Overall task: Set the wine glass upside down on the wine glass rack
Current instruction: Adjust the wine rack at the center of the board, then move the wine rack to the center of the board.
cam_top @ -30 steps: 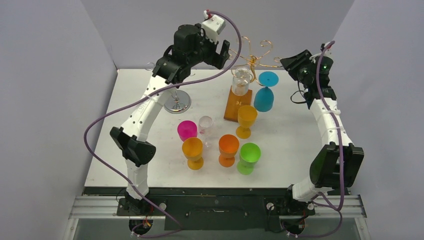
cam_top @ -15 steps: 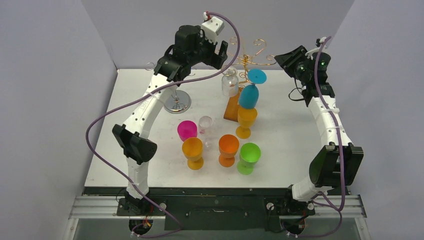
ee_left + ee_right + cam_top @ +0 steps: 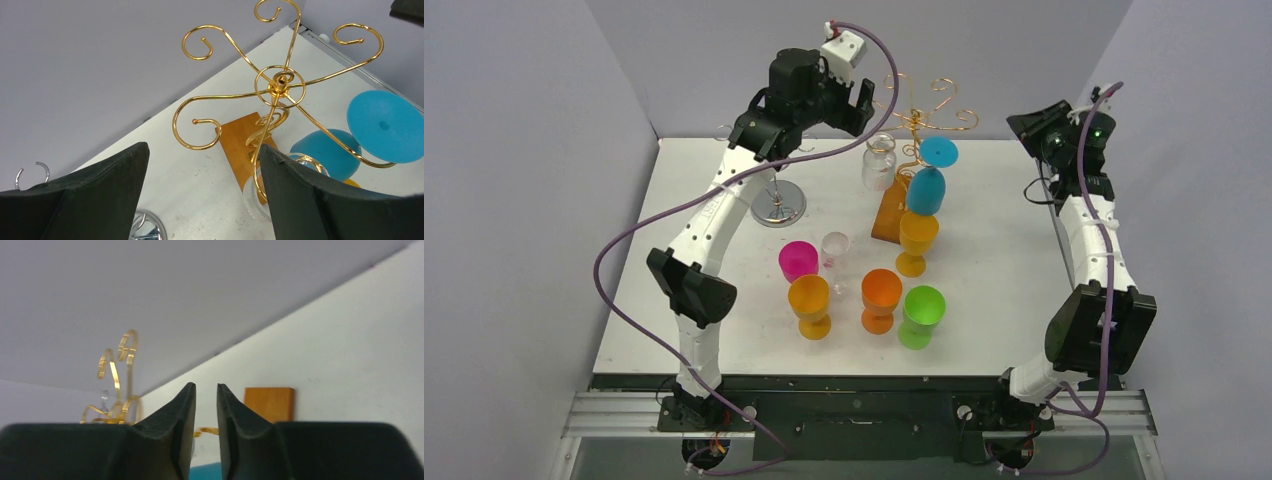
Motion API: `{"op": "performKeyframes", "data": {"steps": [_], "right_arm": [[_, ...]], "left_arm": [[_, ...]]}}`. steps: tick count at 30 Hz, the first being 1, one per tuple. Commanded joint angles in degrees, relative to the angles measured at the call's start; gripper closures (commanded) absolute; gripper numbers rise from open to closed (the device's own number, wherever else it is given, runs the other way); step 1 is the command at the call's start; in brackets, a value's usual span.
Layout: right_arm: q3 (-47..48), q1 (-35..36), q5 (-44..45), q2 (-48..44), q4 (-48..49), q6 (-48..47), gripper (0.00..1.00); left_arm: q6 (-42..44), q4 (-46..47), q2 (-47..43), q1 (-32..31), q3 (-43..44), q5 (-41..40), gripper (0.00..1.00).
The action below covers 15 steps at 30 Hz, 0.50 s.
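Note:
A gold wire wine glass rack [image 3: 921, 112] stands on a wooden base [image 3: 890, 208] at the back of the table. A blue wine glass [image 3: 925, 190] hangs upside down from it, foot up. A clear wine glass [image 3: 878, 163] hangs upside down beside it. My left gripper [image 3: 860, 102] is open and empty, above and left of the rack. In the left wrist view [image 3: 203, 147] the rack [image 3: 280, 82], the blue glass [image 3: 385, 125] and part of the clear glass [image 3: 257, 196] show. My right gripper [image 3: 1016, 122] is off to the rack's right, empty, jaws a narrow gap apart [image 3: 206, 386].
A yellow glass [image 3: 917, 240] stands right in front of the rack. Magenta [image 3: 798, 260], small clear [image 3: 835, 248], orange [image 3: 809, 305], red-orange [image 3: 880, 298] and green [image 3: 922, 315] glasses stand mid-table. A chrome rack [image 3: 779, 205] stands at the back left.
The rack has swung back left from a rightward lean, carrying the blue and clear glasses left. My right gripper has pulled back to the right, away from the rack. The left gripper barely moved.

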Motion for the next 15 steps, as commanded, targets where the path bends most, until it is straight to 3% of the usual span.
{"op": "performKeyframes", "data": {"steps": [1, 5, 10, 15], "right_arm": [[-9.3, -1.2, 3.8, -2.2, -0.3, -0.3, 0.87], [-20.5, 0.9, 6.0, -2.2, 1.5, -0.5, 1.0], [-27.9, 6.4, 8.6, 0.9, 5.4, 1.1, 1.0], [-29.1, 9.0, 8.2, 7.1, 10.7, 4.7, 1.0]], "left_arm": [[-1.9, 0.9, -2.9, 1.3, 1.9, 1.1, 0.22], [-2.7, 1.0, -4.1, 1.8, 2.0, 1.3, 0.22], [-3.4, 1.1, -5.7, 2.5, 2.2, 1.2, 0.19], [-3.5, 1.2, -7.9, 3.0, 1.4, 0.9, 0.15]]}}
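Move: The right hand hovers beside the gold rack. Its wooden base lies about 19 cm to this hand's left, some 4 cm farther out and roughly 35 cm below. From the same hand, the hanging blue glass is about 13 cm left, 5 cm back and 18 cm lower; the upright yellow cup is 15 cm left, 14 cm back and 29 cm lower. From the left hand the wooden base is about 8 cm right, 3 cm ahead and 40 cm down. Down fast goes the right hand, about 25 cm, drawing back some 6 cm and then swinging left towards the right side of the wooden base. It tips nose-down by some 30 degrees as its partly open, empty fingers shut completely. The left hand, open and empty, eases a few centimetres left and, later, up, away from the rack. ##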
